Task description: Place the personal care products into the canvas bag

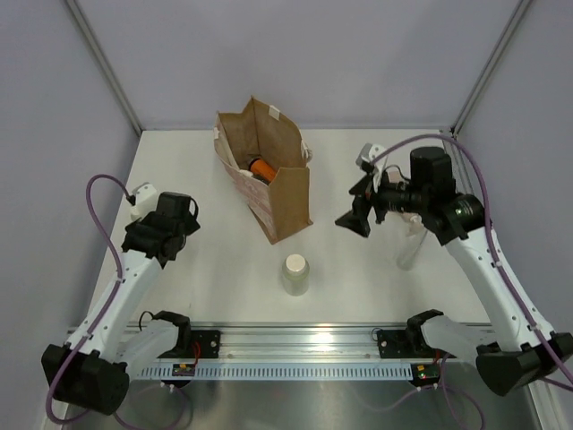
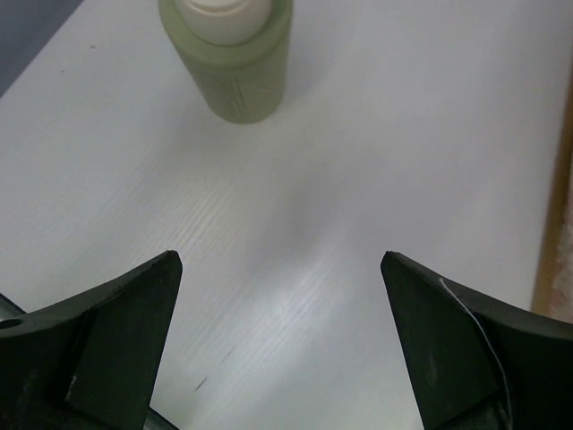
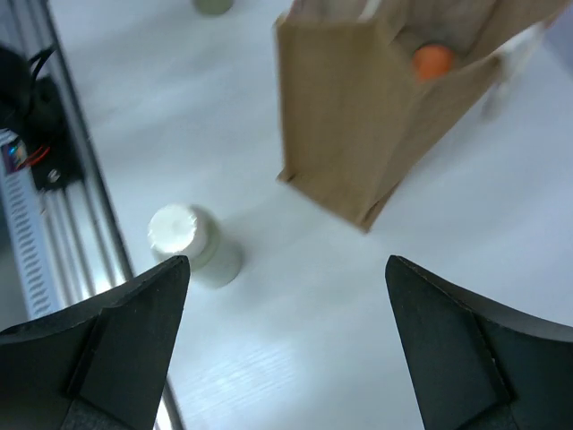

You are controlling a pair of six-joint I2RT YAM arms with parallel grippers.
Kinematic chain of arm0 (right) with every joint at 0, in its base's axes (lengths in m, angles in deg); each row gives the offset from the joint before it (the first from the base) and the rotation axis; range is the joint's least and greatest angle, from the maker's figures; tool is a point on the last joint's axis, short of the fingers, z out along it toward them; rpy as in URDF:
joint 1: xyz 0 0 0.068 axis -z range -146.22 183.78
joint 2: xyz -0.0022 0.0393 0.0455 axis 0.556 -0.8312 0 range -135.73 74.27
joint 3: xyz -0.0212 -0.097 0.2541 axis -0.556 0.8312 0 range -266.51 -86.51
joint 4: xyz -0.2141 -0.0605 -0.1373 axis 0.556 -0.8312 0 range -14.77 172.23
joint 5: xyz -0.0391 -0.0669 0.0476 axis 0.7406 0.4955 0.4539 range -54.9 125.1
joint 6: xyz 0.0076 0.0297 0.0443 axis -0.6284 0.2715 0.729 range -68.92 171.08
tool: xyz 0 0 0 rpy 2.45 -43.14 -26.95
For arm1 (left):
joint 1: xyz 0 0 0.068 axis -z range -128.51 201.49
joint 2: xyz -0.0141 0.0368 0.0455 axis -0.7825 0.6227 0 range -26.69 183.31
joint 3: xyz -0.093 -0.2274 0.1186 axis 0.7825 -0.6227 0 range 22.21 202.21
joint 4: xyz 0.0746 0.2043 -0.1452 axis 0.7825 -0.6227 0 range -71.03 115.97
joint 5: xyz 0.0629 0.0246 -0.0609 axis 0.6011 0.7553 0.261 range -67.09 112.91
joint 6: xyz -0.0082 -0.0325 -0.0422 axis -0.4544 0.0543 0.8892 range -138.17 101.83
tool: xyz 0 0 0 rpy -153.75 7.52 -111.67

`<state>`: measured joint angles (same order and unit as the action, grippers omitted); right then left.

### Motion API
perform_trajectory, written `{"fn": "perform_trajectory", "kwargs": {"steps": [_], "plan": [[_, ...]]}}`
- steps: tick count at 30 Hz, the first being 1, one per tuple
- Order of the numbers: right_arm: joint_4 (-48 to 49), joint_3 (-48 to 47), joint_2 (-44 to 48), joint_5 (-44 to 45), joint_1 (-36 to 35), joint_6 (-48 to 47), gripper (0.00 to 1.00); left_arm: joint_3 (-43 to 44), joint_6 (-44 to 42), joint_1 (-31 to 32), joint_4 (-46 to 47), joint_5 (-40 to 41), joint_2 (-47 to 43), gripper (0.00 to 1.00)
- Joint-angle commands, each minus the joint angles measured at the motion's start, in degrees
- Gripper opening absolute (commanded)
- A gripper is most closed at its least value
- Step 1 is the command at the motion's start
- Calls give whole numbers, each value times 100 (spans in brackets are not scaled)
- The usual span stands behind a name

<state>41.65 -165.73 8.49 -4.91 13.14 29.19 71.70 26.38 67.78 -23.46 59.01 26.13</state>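
The canvas bag (image 1: pixel 285 193) stands upright at the table's middle with its top open. An orange bottle (image 1: pixel 262 167) lies inside it, also seen from the right wrist as the orange bottle (image 3: pixel 433 61) in the bag (image 3: pixel 358 116). A cream cylinder (image 1: pixel 295 274) stands in front of the bag, and it shows as the cream cylinder (image 3: pixel 192 240) in the right wrist view. A thin clear bottle (image 1: pixel 409 249) stands under my right arm. My right gripper (image 1: pixel 355 210) (image 3: pixel 286 264) hangs open and empty to the right of the bag. My left gripper (image 2: pixel 279 260) is open and empty, with a pale green white-topped bottle (image 2: pixel 228 58) ahead of it.
A metal rail (image 1: pixel 295 345) (image 3: pixel 54 224) with both arm bases runs along the near edge. Grey walls close the table at the back and sides. The bag's brown edge (image 2: pixel 560 224) shows at the right of the left wrist view.
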Motion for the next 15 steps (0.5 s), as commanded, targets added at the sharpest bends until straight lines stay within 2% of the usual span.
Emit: {"fn": "perform_trajectory", "kwargs": {"steps": [1,2,4,8,12,15], "plan": [[93,1266,1097,-1078,52,-517,99,166,-429,-609,556,284,386,99],[198,1782,1337,-1236,156,-570,99,131,-569,-706,627,301,413,99],[234,2172,1873,-1342,271,-615,99,-61,-833,-907,1046,293,466,99],[497,2963,2280,-1431,596,-650,100,-142,-1439,-1251,1576,-182,799,99],[577,3290,2447,-1545,833,-676,100,-1,-1879,-1567,1805,-804,1142,99],[525,3281,2491,-1633,904,-711,100,113,-2073,-1830,1893,-938,1397,99]]}}
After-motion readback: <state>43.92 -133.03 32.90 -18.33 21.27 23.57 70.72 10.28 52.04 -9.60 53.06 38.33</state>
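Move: The left hand's goal, the capped bottle at the table's left, stands about 7 cm ahead of it, 6 cm left, its middle some 8 cm lower; the canvas bag is roughly 13 cm ahead and 24 cm right. From the high right hand, the middle capped bottle lies about 12 cm back, 13 cm left and 25 cm below; the bag is around 13 cm ahead and 19 cm left, the clear bottle 4 cm back and 16 cm right. Towards the left capped bottle, the empty left hand travels left and forward while sinking, about 7 cm level and 3 cm down, tipping slightly further down. Meanwhile the right hand, also empty, backs off from beside the bag, dropping some 10 cm and drawing back about 9 cm with a little drift right, towards the middle capped bottle's height. Both grippers stay wide open and touch nothing. ##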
